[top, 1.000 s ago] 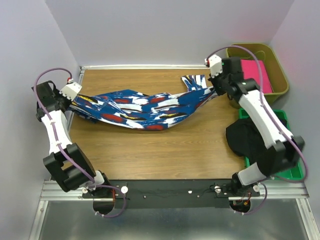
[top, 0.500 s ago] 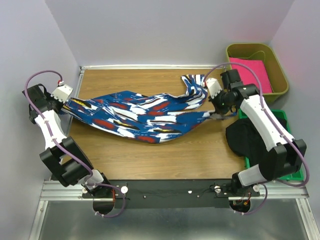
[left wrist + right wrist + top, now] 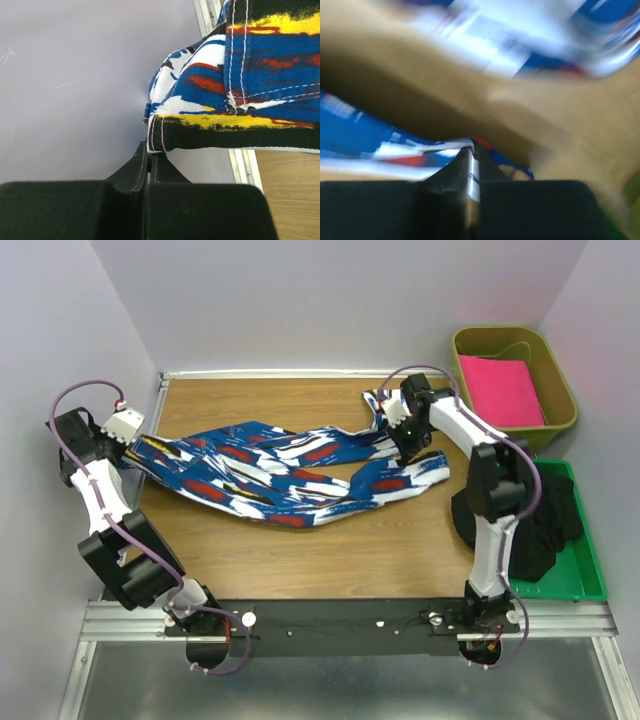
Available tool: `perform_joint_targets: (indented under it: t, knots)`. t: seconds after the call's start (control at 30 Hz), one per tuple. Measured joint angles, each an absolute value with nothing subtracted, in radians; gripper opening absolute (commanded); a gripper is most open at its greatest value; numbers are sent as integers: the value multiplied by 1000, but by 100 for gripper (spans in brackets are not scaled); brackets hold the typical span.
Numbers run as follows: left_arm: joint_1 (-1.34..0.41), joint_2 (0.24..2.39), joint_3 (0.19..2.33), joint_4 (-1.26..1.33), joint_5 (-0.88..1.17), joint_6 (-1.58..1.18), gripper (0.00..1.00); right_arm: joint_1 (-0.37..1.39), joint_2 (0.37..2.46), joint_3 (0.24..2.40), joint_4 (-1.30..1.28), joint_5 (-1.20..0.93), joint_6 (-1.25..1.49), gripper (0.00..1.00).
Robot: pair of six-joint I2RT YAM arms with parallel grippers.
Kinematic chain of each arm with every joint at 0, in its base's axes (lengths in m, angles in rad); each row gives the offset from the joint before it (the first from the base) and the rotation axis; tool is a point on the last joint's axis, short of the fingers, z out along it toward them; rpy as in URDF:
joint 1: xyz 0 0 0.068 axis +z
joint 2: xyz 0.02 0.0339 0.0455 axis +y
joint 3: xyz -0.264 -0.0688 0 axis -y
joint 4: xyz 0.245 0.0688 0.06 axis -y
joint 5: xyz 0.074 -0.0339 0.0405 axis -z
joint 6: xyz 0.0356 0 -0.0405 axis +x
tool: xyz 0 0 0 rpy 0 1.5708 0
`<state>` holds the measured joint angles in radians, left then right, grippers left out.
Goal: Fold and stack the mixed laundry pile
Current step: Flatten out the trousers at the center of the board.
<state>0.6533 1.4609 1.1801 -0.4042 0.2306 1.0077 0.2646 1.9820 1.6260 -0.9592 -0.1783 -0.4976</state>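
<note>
The long blue cloth [image 3: 290,475] with white, red and black blotches lies stretched across the wooden table, its two legs spread apart toward the right. My left gripper [image 3: 133,445] at the far left edge is shut on the cloth's hemmed end [image 3: 210,130], which the left wrist view shows pinched between the fingertips [image 3: 149,150]. My right gripper [image 3: 405,438] sits over the cloth's right part. The right wrist view is blurred, but the jaws [image 3: 474,147] are just starting to open at the blue cloth [image 3: 365,140]. The black garment [image 3: 548,525] lies bunched in the green tray.
A green tray [image 3: 578,582] stands at the right edge. An olive bin [image 3: 562,418] at the back right holds a folded pink cloth [image 3: 500,390]. Walls enclose the table on the left, back and right.
My right gripper has swung left and toward the table's middle, laying the cloth's right end down on the table. My left gripper pulled its end further left a second ago, then stayed put.
</note>
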Motion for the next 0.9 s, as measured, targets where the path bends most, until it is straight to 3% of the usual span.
perform_joint_targets:
  t: [0.03,0.07,0.13,0.3,0.37,0.53,0.63,0.8,0.9]
  knots:
    - [652,1469,1183,-404,228,1001,0,265,2048,1679,-934,-154,-484,43]
    - [652,1473,1183,-403,226,998,0,265,2118,1737,-905,-125,-457,59]
    - [652,1486,1183,-402,222,989,0,264,2172,1770,-873,-93,-440,66]
    - [651,1494,1181,-398,212,978,0,262,2081,1698,-830,-49,-396,62]
    - [650,1494,1179,-397,208,974,0,260,1969,1629,-811,-65,-393,56]
    - [644,1494,1168,-398,198,970,0,291,1604,1398,-777,-126,-445,56]
    - [639,1494,1167,-398,197,966,0,331,1547,1267,-748,-143,-474,61]
    - [630,1494,1167,-409,195,964,0,389,1636,1111,-677,-125,-520,78]
    - [626,1494,1167,-418,195,964,0,419,1675,1065,-624,-100,-547,79]
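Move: The near trouser leg is still caught by its far edge in the right fingertips. Its middle lies about 4 cm back of the right hand, straight below by some 5 cm. The far leg's folded end is roughly 10 cm ahead and 3 cm left of that hand, and the black cloth in the green bin is some 22 cm right and 12 cm back. From the left hand, holding the waist corner, the near leg's middle is about 50 cm right, 5 cm back and 17 cm down. The near trouser leg is swung forward about 5 cm and down towards the board as the right fingers open and let go of it. The emptied right hand then lifts some 11 cm while drawing back, and comes down again, fingers wide, beside the leg's near edge, turning slightly counter-clockwise. The left hand keeps its pinch on the waist corner and sinks about 2 cm. ##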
